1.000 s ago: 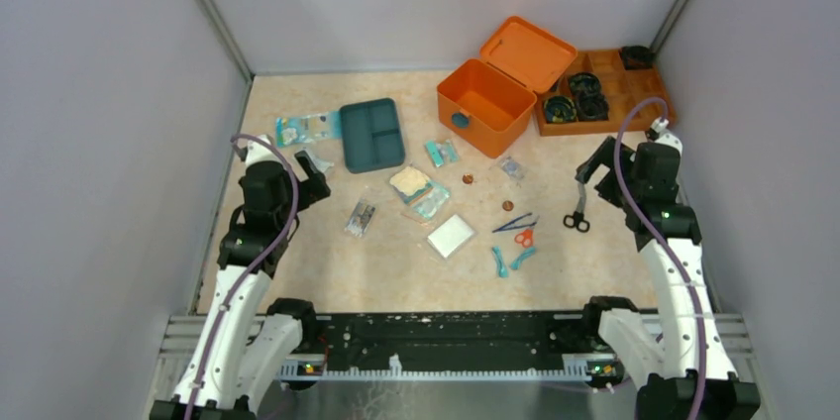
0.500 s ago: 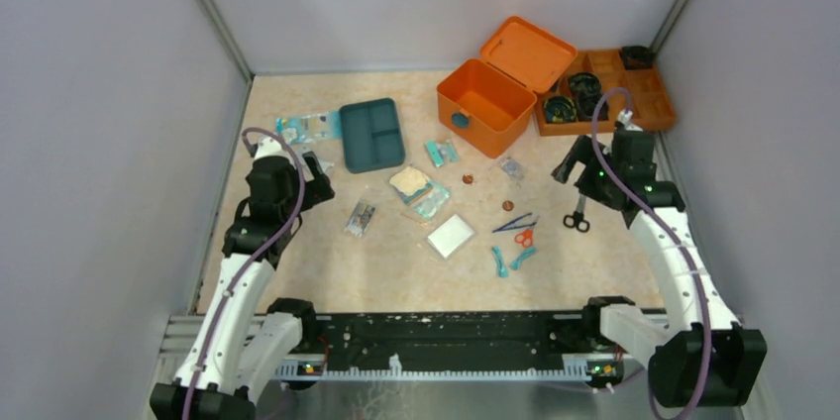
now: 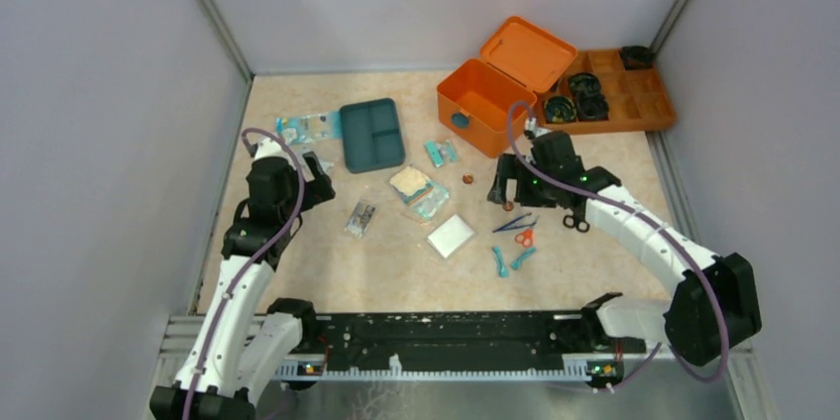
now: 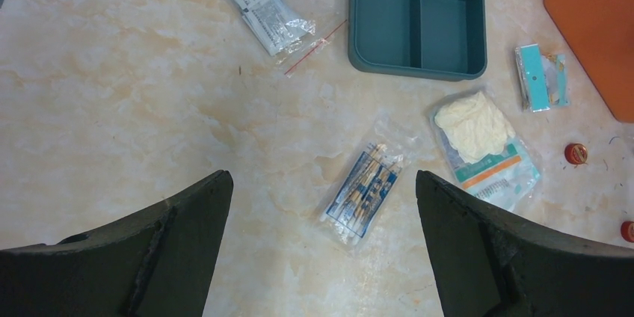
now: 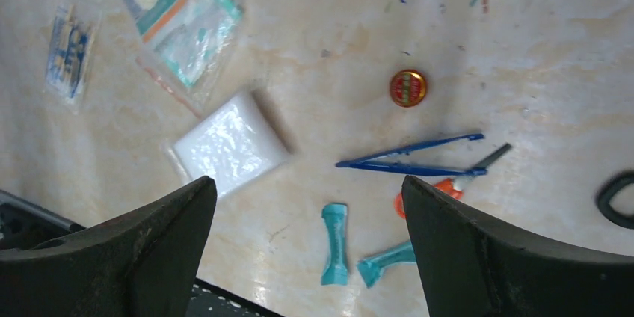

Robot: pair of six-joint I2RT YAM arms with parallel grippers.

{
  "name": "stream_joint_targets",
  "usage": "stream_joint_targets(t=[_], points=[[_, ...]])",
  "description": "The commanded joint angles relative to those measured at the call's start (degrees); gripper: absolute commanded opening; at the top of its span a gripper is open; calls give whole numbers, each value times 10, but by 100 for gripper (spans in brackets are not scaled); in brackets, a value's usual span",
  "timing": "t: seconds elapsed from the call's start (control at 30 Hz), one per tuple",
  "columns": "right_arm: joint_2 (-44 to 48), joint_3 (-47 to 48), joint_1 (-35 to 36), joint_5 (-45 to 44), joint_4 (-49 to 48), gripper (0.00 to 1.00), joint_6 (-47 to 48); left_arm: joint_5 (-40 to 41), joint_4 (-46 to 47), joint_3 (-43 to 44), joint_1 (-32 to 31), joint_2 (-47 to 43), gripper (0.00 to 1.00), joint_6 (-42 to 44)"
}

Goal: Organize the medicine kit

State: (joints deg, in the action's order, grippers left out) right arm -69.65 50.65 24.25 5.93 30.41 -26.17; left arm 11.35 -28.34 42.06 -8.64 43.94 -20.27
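The medicine kit point(image 3: 485, 103) is an orange box at the back, its hinged lid point(image 3: 528, 52) standing open. Its corner shows in the left wrist view as the medicine kit point(image 4: 598, 25). My left gripper point(image 3: 319, 174) hangs open over bare table, left of a cotton swab packet point(image 4: 364, 194); the left gripper point(image 4: 321, 177) holds nothing. My right gripper point(image 3: 502, 188) hovers open over the middle of the table. In its wrist view the right gripper point(image 5: 308, 182) is empty above a teal clip point(image 5: 334, 242), with blue tweezers point(image 5: 411, 161) and small orange scissors point(image 5: 448, 186) close by.
A teal compartment tray point(image 3: 372, 133) lies back left, with wipe packets point(image 3: 305, 127) beside it. An orange divided tray point(image 3: 619, 93) with black items sits back right. A white pad point(image 3: 451, 236), glove packet point(image 3: 421, 190), black scissors point(image 3: 577, 220) and red caps point(image 5: 408, 87) lie scattered.
My right arm has swung left from the right edge near the black scissors to above the middle of the table. The left arm has barely moved.
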Motion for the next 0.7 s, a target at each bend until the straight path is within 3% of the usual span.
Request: stream_joint_targets(t=[0.0, 0.23, 0.43, 0.67], points=[[-22, -5, 57, -11, -80, 93, -58, -6, 5, 6, -3, -13, 99, 4], [-75, 3, 133, -114, -59, 99, -257, -5, 4, 7, -3, -15, 99, 4], [-105, 35, 254, -239, -6, 99, -425, -7, 6, 6, -3, -18, 99, 3], [-263, 168, 270, -228, 138, 99, -486, -12, 7, 5, -4, -22, 99, 3]])
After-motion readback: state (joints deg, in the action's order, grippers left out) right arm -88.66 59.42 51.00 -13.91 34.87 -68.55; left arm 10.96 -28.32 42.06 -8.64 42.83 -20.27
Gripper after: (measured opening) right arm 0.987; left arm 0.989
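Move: The right hand's target, the white pad packet, lies about 12 cm to its left, 4 cm back and 11 cm below. The bandage bag is about 9 cm farther out than the packet and 6 cm farther left. The blue tweezers lie almost under the hand, 1 cm to its right and 1 cm back, with a brown roll 2 cm ahead, both 12 cm down. From the left hand the packet is some 26 cm right, 4 cm back and 18 cm below. Heading for the white pad packet, the right hand sweeps left about 11 cm, leaving the tweezers behind, and after a level start sinks some 5 cm while drawing back about 4 cm. The wrist turns roughly 20 degrees clockwise and tips the fingers more steeply down; they stay wide open and are still above the packet. ##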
